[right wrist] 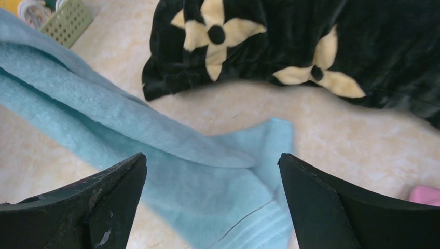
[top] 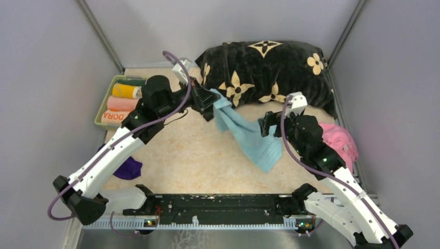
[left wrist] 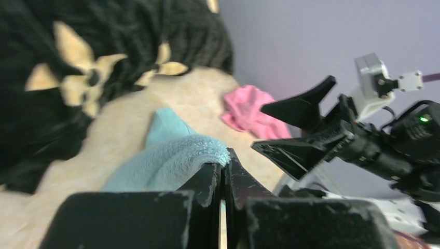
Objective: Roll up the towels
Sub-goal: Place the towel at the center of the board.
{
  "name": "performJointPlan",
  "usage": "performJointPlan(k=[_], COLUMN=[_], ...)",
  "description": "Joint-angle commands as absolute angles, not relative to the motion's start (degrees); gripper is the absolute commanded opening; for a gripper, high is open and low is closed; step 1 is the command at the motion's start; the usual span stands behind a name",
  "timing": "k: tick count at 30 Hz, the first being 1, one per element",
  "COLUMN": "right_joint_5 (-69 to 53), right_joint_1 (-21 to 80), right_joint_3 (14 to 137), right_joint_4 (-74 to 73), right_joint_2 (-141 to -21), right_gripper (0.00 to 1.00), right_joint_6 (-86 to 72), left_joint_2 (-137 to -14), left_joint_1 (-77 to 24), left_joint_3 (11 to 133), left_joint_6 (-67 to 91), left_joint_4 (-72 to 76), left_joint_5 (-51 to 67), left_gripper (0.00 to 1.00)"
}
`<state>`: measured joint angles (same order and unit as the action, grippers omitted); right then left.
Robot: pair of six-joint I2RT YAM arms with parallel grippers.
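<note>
A light blue towel (top: 250,136) stretches diagonally across the beige table top, its upper corner lifted. My left gripper (top: 214,105) is shut on that corner, and in the left wrist view the terry edge (left wrist: 171,161) bunches between the closed left gripper (left wrist: 225,158). My right gripper (top: 266,124) hangs open high above the towel's right-hand end; in its own view the right gripper (right wrist: 212,157) spreads wide over the blue cloth (right wrist: 207,192) with nothing between the fingers. A pink towel (top: 340,141) lies crumpled at the right. A dark purple towel (top: 129,168) lies partly under the left arm.
A big black cushion with beige flowers (top: 264,67) fills the back of the table, close behind both grippers. A green basket (top: 101,110) at the back left holds rolled towels in yellow, peach and orange. Grey walls close in the sides.
</note>
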<state>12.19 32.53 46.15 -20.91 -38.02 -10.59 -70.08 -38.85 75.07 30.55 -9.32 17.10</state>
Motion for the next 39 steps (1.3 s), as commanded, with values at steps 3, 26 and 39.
performJointPlan(k=[3, 26, 39], right_joint_5=[1.5, 1.7, 8.3], right_joint_1=[33.0, 37.1, 28.9], right_joint_3=[44.4, 40.9, 43.8], right_joint_4=[-18.8, -15.3, -17.2], right_joint_2=[-46.1, -78.9, -83.6], right_gripper=[0.97, 0.6, 0.0], right_joint_6=[-13.1, -20.8, -19.7], left_joint_2=[-65.1, -50.2, -38.3], left_joint_1=[-38.1, -35.9, -34.9], left_joint_3=[69.5, 45.4, 32.1], left_joint_6=[22.9, 29.9, 42.4], left_joint_4=[-12.8, -19.4, -21.5], left_joint_5=[-3.6, -26.7, -32.2], left_gripper=[0.0, 0.0, 0.08])
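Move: The right hand is open and empty, with the teal towel's free end some 24 cm below it, about 2 cm back and 1 cm to its right. The dark cushion is roughly 25 cm ahead and 1 cm left; the pink towel about 22 cm right and 1 cm ahead. The left hand holds the towel's other end and takes it over bare board about 22 cm left, 1 cm back and 37 cm below; the green basket lies 39 cm left, 15 cm ahead. The right fingers close on the teal towel's right-hand edge, after the hand has dropped about 25 cm, shifted a little left and tipped its fingers down some 45 degrees; it draws back slightly, then eases forward as they shut. Meanwhile the left hand keeps its grip and carries its end left and down about 20 cm each, away from the right hand, turning counter-clockwise. ##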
